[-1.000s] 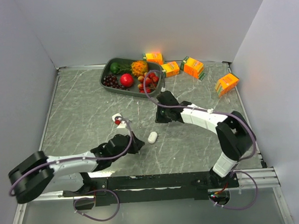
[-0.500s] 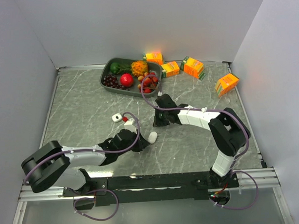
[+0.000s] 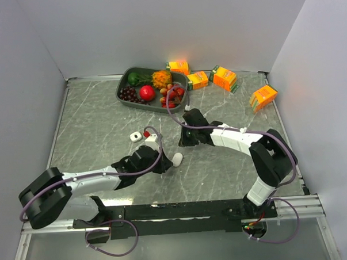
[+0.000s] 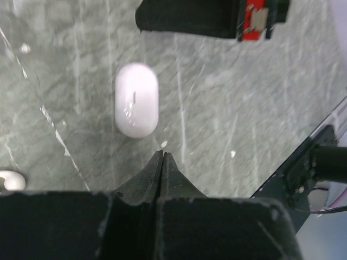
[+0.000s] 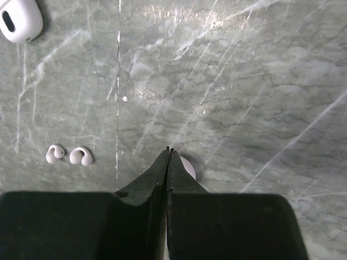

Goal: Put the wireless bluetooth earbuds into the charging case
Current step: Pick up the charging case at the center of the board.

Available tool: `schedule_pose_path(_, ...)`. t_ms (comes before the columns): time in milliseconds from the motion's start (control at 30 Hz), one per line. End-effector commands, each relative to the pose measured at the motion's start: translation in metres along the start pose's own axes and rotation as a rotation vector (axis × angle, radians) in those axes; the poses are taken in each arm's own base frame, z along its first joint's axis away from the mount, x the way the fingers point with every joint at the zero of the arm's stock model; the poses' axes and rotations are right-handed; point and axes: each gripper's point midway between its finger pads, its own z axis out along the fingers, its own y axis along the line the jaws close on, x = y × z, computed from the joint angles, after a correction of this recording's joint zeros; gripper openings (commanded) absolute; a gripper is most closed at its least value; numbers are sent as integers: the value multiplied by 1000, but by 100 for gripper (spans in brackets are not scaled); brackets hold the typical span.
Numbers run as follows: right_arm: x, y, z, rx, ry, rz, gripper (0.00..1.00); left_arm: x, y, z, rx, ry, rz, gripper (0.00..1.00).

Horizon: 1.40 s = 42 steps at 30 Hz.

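A shut white oval charging case (image 3: 177, 159) (image 4: 136, 99) lies mid-table, just ahead of my left gripper (image 3: 165, 165) (image 4: 162, 154), whose fingers are pressed together and hold nothing. A second white case (image 3: 136, 136) (image 5: 19, 19) lies further left. Two tiny white earbuds (image 5: 54, 154) (image 5: 81, 156) lie side by side on the marble, left of my right gripper (image 3: 184, 142) (image 5: 169, 150), which is shut and empty. A white rounded thing (image 5: 188, 168) shows partly behind its fingers. One of these earbuds also shows at the left wrist view's lower left edge.
A dark tray (image 3: 125, 81) of fruit stands at the back. Several orange juice cartons (image 3: 224, 77) lie at the back right. Grey walls close in the table on three sides. The right arm's body (image 4: 190, 16) is just beyond the oval case.
My left gripper has slid right, up to the oval case. The right gripper has shifted slightly back towards me. Both stayed shut.
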Motion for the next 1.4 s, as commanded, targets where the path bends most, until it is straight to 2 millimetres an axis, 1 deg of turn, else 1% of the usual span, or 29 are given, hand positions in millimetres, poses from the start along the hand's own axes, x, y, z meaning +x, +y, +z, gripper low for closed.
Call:
schedule_pose_path(0,-7,12,9,-46,2,-27,0,11,-9,6,65,46,-11,1)
schedule_pose_path(33,-6,12,11,-47,5,-30,0,17,-6,8,60,68,-9,1)
schedule_pose_path(100,-4,11,12,-53,9,-32,0,24,-9,11,79,95,-13,1)
schedule_pose_path(133,-4,10,12,-49,10,-32,0,29,-6,15,70,112,-24,1)
schedule_pose_path(200,-3,7,12,-35,8,-31,0,32,-2,18,49,117,-36,1)
schedule_pose_path(300,-3,0,6,-3,-10,-18,0,29,7,15,2,98,-28,1)
schedule_pose_path(400,-10,-2,-14,19,-54,-8,0,16,24,12,-97,42,13,1)
schedule_pose_path(433,-11,-6,-18,35,-64,-9,0,10,25,11,-115,24,25,1)
schedule_pose_path(467,-3,-11,-19,46,-48,-10,0,6,28,10,-134,12,35,1)
schedule_pose_path(500,-3,-10,-26,36,-57,-5,0,1,30,9,-149,-2,49,1)
schedule_pose_path(533,3,-11,-27,30,-49,-4,0,-4,35,10,-181,-18,53,1)
schedule_pose_path(567,14,-18,-28,37,-29,1,0,-7,37,10,-200,-24,50,1)
schedule_pose_path(600,16,-17,-32,25,-34,10,0,-9,44,12,-233,-30,36,1)
schedule_pose_path(633,29,-23,-31,30,-9,15,0,-13,47,12,-260,-41,31,1)
schedule_pose_path(700,36,-21,-33,10,-10,20,0,-16,56,17,-292,-45,10,1)
schedule_pose_path(733,44,-24,-30,13,7,20,0,-18,56,20,-289,-44,7,1)
schedule_pose_path(767,46,-23,-29,6,11,22,0,-20,55,24,-284,-47,7,1)
schedule_pose_path(800,51,-23,-25,10,28,19,0,-14,60,29,-298,-24,15,1)
schedule_pose_path(833,50,-21,-23,8,33,15,0,-17,56,34,-292,-19,16,1)
schedule_pose_path(900,54,-18,-18,6,49,6,0,-13,55,42,-286,9,21,1)
schedule_pose_path(933,51,-16,-17,2,45,2,0,-10,55,44,-281,17,23,1)
schedule_pose_path(967,51,-15,-16,1,48,2,0,-10,50,46,-258,22,18,1)
schedule_pose_path(1000,53,-16,-12,6,60,0,0,-9,48,47,-248,24,17,1)
schedule_pose_path(1067,50,-13,-9,5,62,-6,0,-5,45,49,-225,42,12,1)
schedule_pose_path(1100,53,-14,-5,5,82,-6,0,-4,44,49,-217,45,12,1)
schedule_pose_path(1133,51,-12,-4,4,81,-8,0,-3,43,49,-208,51,9,1)
schedule_pose_path(1200,52,-12,0,8,93,-13,0,1,39,48,-181,57,-2,1)
schedule_pose_path(1367,48,-11,4,14,97,-36,0,1,25,43,-113,45,-18,1)
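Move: The charging case lies about 4 cm ahead of the left hand, 2 cm to its right and some 6 cm below. From the right hand it is roughly 5 cm back, 2 cm to the left and 5 cm below. The pair of earbuds lies about 12 cm left of the case and level with it; the small white box is some 15 cm left of the case and 12 cm farther out. Two shut grippers close in on opposite sides of the charging case, their tips ending right at its left and right edges near the table. The left hand sinks, swings forward and sinks again, about 6 cm down in all, its left side rolling up. The right hand draws back about 5 cm while sinking 4, then edges left as the left hand edges right. ##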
